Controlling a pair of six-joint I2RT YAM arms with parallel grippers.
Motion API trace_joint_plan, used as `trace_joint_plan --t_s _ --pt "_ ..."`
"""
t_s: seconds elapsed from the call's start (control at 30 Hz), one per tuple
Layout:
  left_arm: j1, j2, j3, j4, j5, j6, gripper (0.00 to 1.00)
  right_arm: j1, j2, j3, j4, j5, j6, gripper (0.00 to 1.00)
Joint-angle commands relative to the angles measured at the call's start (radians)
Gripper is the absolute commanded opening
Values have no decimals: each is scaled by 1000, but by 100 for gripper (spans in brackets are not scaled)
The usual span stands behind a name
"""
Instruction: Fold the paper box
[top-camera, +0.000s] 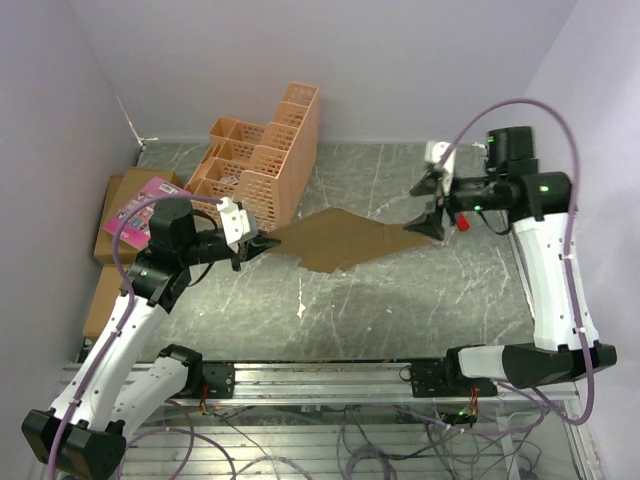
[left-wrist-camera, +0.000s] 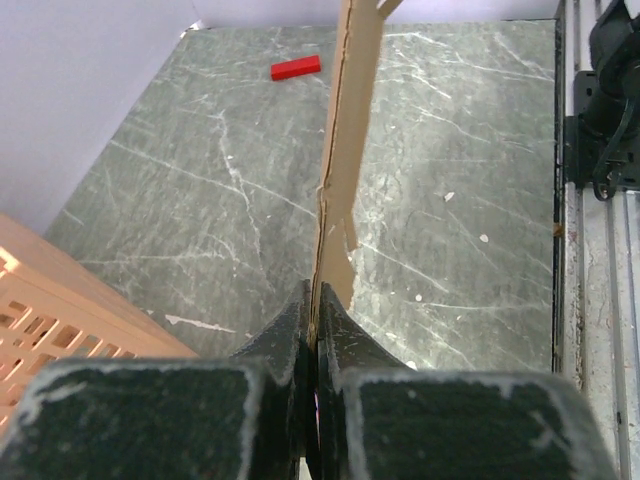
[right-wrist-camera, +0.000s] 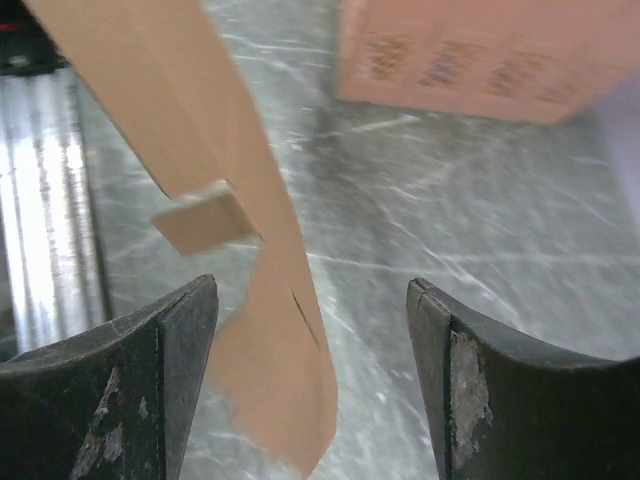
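The paper box is a flat brown cardboard sheet held above the table between the two arms. My left gripper is shut on the sheet's left tip. In the left wrist view the cardboard runs edge-on away from the closed left gripper. My right gripper stands open at the sheet's right end. In the right wrist view the cardboard hangs loose and curled between the spread fingers of the right gripper, nearer the left finger, with a small flap sticking out sideways.
An orange lattice crate stands at the back left, close behind the left gripper. A pink book lies on brown cartons at the far left. A small red block lies on the table near the right arm. A metal rail runs along the near edge.
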Motion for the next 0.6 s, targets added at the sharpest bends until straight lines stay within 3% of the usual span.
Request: trace_joint_plan --t_s 0.0,0.17,0.27,0.43,0.57 --pt "32 2 12 48 -53 -30 7 -207 -51 76 15 -16 9 75" --pt "62 21 21 63 -58 -79 7 -399 -128 -38 277 112 199 75" --pt "77 33 33 63 -35 -92 7 -497 -124 -125 405 202 263 67" --pt "105 38 35 102 52 -128 7 -606 12 -177 288 3 119 28" --pt "126 41 32 140 120 -158 7 -601 52 -228 204 -154 -26 23"
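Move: The left fingers already pinch the paper box sheet by its left corner; the sheet's middle lies about 22 cm to their right, 6 cm ahead and some 6 cm lower. The pink rack stands roughly 28 cm ahead of that hand and 3 cm to its left. From the open right hand the box's middle is about 16 cm left, 2 cm ahead and 9 cm below; the red block lies some 22 cm right and 18 cm ahead, down on the table. The left hand keeps its pinch on the box's left corner and carries it a few centimetres forward and slightly left. The right hand, already free, sweeps right and forward away from the sheet, some 20 cm in all, rising a little and then sinking below its starting height as it nears the red block; it turns about 40 degrees clockwise while its wide-open fingers close most of the way on nothing. ##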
